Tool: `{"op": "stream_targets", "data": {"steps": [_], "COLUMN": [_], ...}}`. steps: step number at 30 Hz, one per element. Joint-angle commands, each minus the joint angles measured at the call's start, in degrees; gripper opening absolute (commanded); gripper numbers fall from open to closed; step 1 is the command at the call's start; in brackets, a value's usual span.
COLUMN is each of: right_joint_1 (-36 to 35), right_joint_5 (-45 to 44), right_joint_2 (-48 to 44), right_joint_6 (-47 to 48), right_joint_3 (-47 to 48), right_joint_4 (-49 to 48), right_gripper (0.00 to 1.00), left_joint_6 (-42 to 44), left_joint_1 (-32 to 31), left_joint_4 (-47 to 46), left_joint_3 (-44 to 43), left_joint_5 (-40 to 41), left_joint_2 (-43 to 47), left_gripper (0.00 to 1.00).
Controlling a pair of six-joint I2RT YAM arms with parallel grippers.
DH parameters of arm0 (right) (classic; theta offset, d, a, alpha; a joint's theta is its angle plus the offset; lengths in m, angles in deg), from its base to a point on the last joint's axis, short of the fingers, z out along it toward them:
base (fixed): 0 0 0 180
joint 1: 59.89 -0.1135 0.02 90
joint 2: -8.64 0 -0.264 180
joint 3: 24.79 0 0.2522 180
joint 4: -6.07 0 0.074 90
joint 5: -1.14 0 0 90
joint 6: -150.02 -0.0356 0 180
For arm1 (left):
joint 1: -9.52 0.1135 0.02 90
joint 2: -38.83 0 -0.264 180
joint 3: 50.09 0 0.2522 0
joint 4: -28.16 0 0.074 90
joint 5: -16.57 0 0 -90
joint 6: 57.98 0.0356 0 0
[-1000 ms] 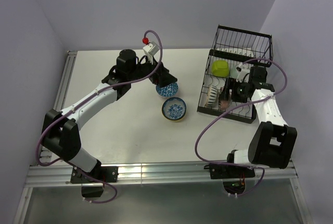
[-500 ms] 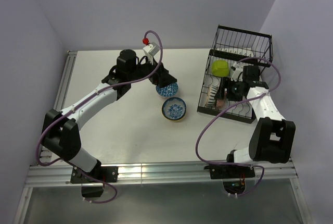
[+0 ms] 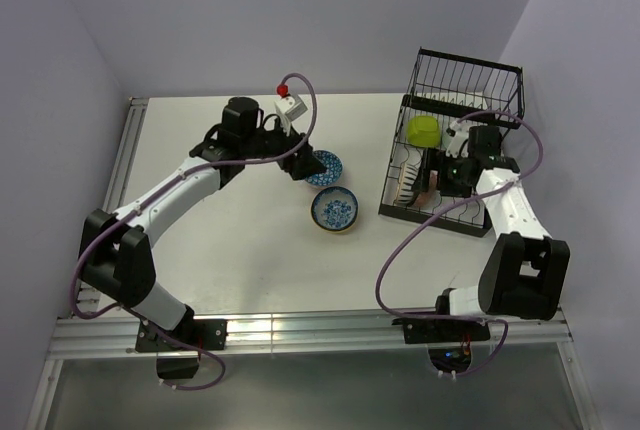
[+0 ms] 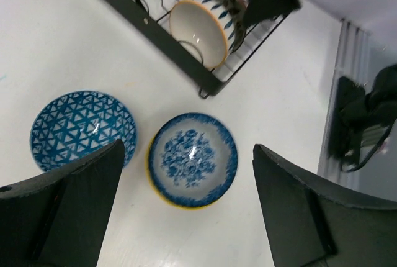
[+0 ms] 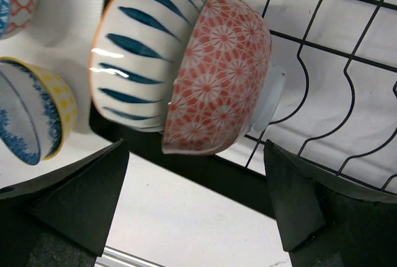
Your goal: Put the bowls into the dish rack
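Two bowls lie rim up on the table: a blue triangle-patterned bowl (image 3: 323,167) (image 4: 82,129) and a blue floral bowl with a yellow rim (image 3: 334,210) (image 4: 193,158). My left gripper (image 3: 298,162) (image 4: 186,217) hangs open above them, holding nothing. In the black wire dish rack (image 3: 440,218) (image 5: 217,180) a blue-striped bowl (image 5: 133,62) (image 4: 201,28) and a red floral bowl (image 5: 217,74) stand on edge, nested side by side. My right gripper (image 3: 447,172) (image 5: 195,211) is open just in front of them, not touching either. A green bowl (image 3: 423,131) sits further back in the rack.
The rack's tall basket section (image 3: 470,75) rises at the far end against the right wall. A purple cable (image 3: 400,250) loops from the right arm over the table. The left arm's cable and red-tipped connector (image 3: 282,83) stand above its wrist.
The right gripper has opened and backed slightly off the red floral bowl, which stays in the rack. The left gripper drew back to the left, uncovering the triangle-patterned bowl on the table.
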Motion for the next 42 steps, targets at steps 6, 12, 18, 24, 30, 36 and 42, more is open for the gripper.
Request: {"op": "stream_targets", "data": {"steps": [6,12,18,24,30,36,42], "right_joint_1": [2.36,3.95,4.04,4.04,4.04,4.04,4.13], "right_joint_5": [3.75,7.27,8.86,6.49,7.1,5.96,6.84], "right_joint_2": [-6.75,-9.04,-9.39,-8.61,-9.83,-12.21,-13.61], "right_joint_6": [1.03,3.57,2.09,0.5,1.29,0.85,2.35], "right_joint_3": [7.14,9.43,11.28,12.15,12.16,13.21,13.56], "right_joint_4": [5.01,8.35,10.99,12.83,13.19,12.92,13.1], "right_gripper": [1.0,1.0,1.0,1.0,1.0,1.0,1.0], "left_joint_6": [52.21,80.9,91.19,104.29,105.71,105.62,104.31], "left_joint_1": [1.2,3.22,3.22,1.9,0.58,-0.56,-1.62], "left_joint_4": [38.31,51.56,51.58,51.05,46.22,45.16,41.3], "left_joint_3": [-14.99,-24.92,-27.51,-22.32,-21.0,-24.16,-24.87], "left_joint_5": [-5.29,-1.51,1.65,3.5,3.77,5.43,7.9], "left_joint_2": [-8.43,-18.7,-24.17,-24.34,-26.72,-30.67,-33.48], "left_gripper": [0.85,0.78,0.76,0.74,0.73,0.72,0.68]}}
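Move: The blue triangle-patterned bowl lies about 10 cm ahead of the left hand, 2 cm to its right and 22 cm below; the blue floral bowl is level with the hand, 5 cm to its right and as far below. The striped bowl in the rack sits 6 cm ahead, 23 cm right. From the right hand, the triangle bowl is some 10 cm ahead, 32 cm left, 9 cm below; the pink bowl is just ahead-left, 4 cm below. The triangle bowl's near rim is what the empty left hand comes down to, about 20 cm down and 5 cm forward, swinging from pointing right to steeply down and turning clockwise; its fingers narrow but stay open, one reaching over the bowl, the other behind it. The right hand, already free of the pink bowl, rises some 10 cm above the rack, easing 2 cm back, fingers wide. ##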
